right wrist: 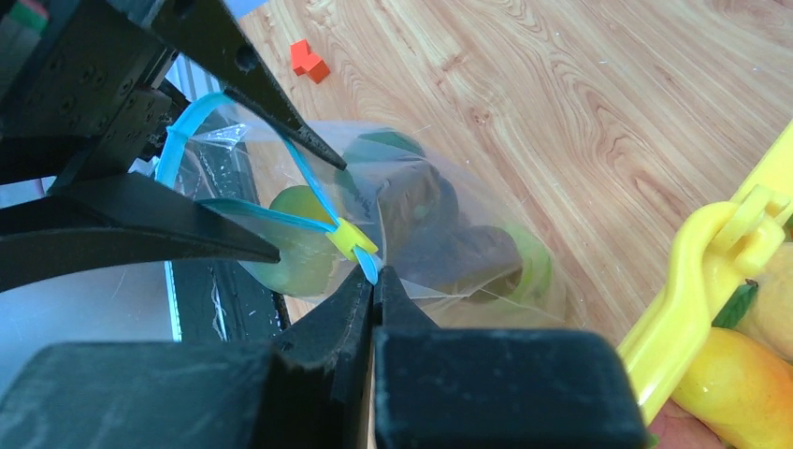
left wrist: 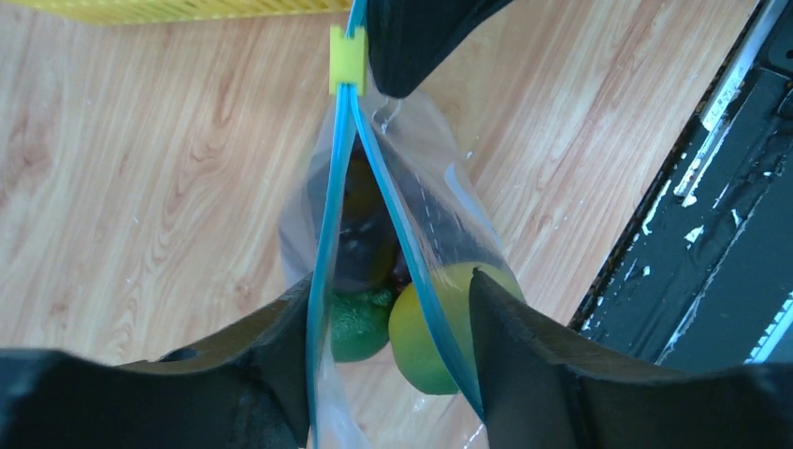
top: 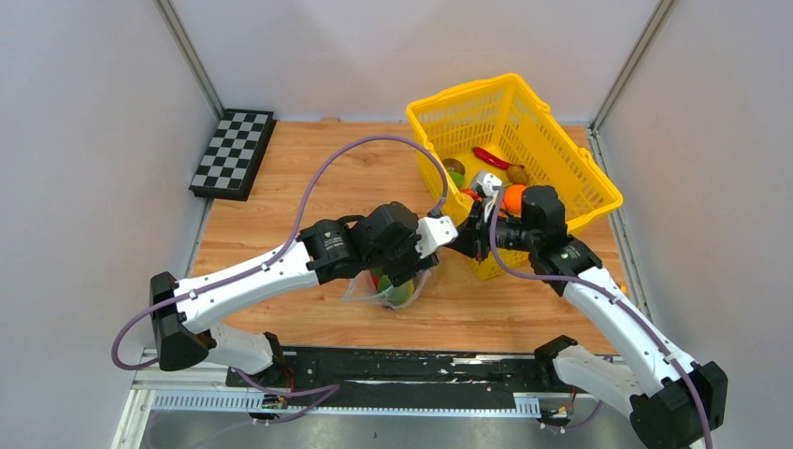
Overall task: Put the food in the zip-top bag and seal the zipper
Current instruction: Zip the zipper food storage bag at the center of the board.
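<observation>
The clear zip-top bag (top: 388,292) hangs just above the wooden table between my two grippers. Its teal zipper (left wrist: 323,243) is spread apart into an open mouth, with a yellow slider (left wrist: 347,58) at the far end. Inside lies food: a green fruit (left wrist: 360,323), a yellow-green fruit (left wrist: 425,327) and a dark piece (left wrist: 365,248). My left gripper (left wrist: 388,285) is open, its jaws standing either side of the mouth, each beside one strip. My right gripper (right wrist: 374,273) is shut on the zipper's end beside the slider (right wrist: 352,240).
A yellow mesh basket (top: 561,150) with more food stands at the back right, its handle (right wrist: 711,253) close to my right gripper. A checkerboard (top: 233,152) lies at the back left. A small red block (right wrist: 308,59) sits on the table. A black rail (left wrist: 729,187) runs along the near edge.
</observation>
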Robot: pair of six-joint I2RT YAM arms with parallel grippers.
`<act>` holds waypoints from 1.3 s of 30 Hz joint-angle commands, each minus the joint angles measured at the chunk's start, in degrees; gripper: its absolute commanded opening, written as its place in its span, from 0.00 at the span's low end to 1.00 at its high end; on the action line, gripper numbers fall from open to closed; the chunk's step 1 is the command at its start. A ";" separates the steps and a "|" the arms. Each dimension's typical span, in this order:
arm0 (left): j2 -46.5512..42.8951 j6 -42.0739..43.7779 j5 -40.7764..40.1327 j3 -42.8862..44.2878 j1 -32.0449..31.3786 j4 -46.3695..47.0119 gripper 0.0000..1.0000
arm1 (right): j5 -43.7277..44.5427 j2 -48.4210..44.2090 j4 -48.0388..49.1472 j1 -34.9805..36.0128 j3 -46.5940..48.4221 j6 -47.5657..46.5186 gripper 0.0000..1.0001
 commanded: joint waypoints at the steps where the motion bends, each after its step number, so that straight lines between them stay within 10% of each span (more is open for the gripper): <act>1: -3.40 -2.39 0.40 -1.56 -0.56 -1.53 0.58 | 1.86 0.09 1.77 -0.29 2.70 0.29 0.00; 14: -4.83 -1.29 -0.73 -3.04 -0.64 0.10 0.00 | -2.85 -0.73 2.50 -0.34 1.88 -1.03 0.00; 21: -7.06 1.36 0.41 -4.04 -0.64 1.04 0.00 | -10.23 -2.55 2.11 -0.33 1.27 -5.66 0.03; 34: -11.56 8.95 5.74 -0.98 -0.53 -4.17 0.00 | -14.85 -8.08 -1.83 0.83 -2.06 -15.61 0.66; 39: -11.49 9.11 10.29 -0.37 -0.50 -4.96 0.00 | -12.15 -8.76 3.12 2.91 -4.46 -15.35 0.70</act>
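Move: The blue zipper's two strips run between the left hand's open fingers, about 1 cm back of their midpoint and level with it sideways and in height. From the left hand, the yellow slider sits roughly 3 cm ahead and 4 cm right at its height, and the bagged food some 12 cm below, 2 cm back and 3 cm left. For the right hand, still gripping the bag's corner, that zipper stretch lies about 5 cm left, 5 cm back. Left fingers pinch the zipper, drawing it back-left about 5 cm; the right lets go and backs 5 cm. ##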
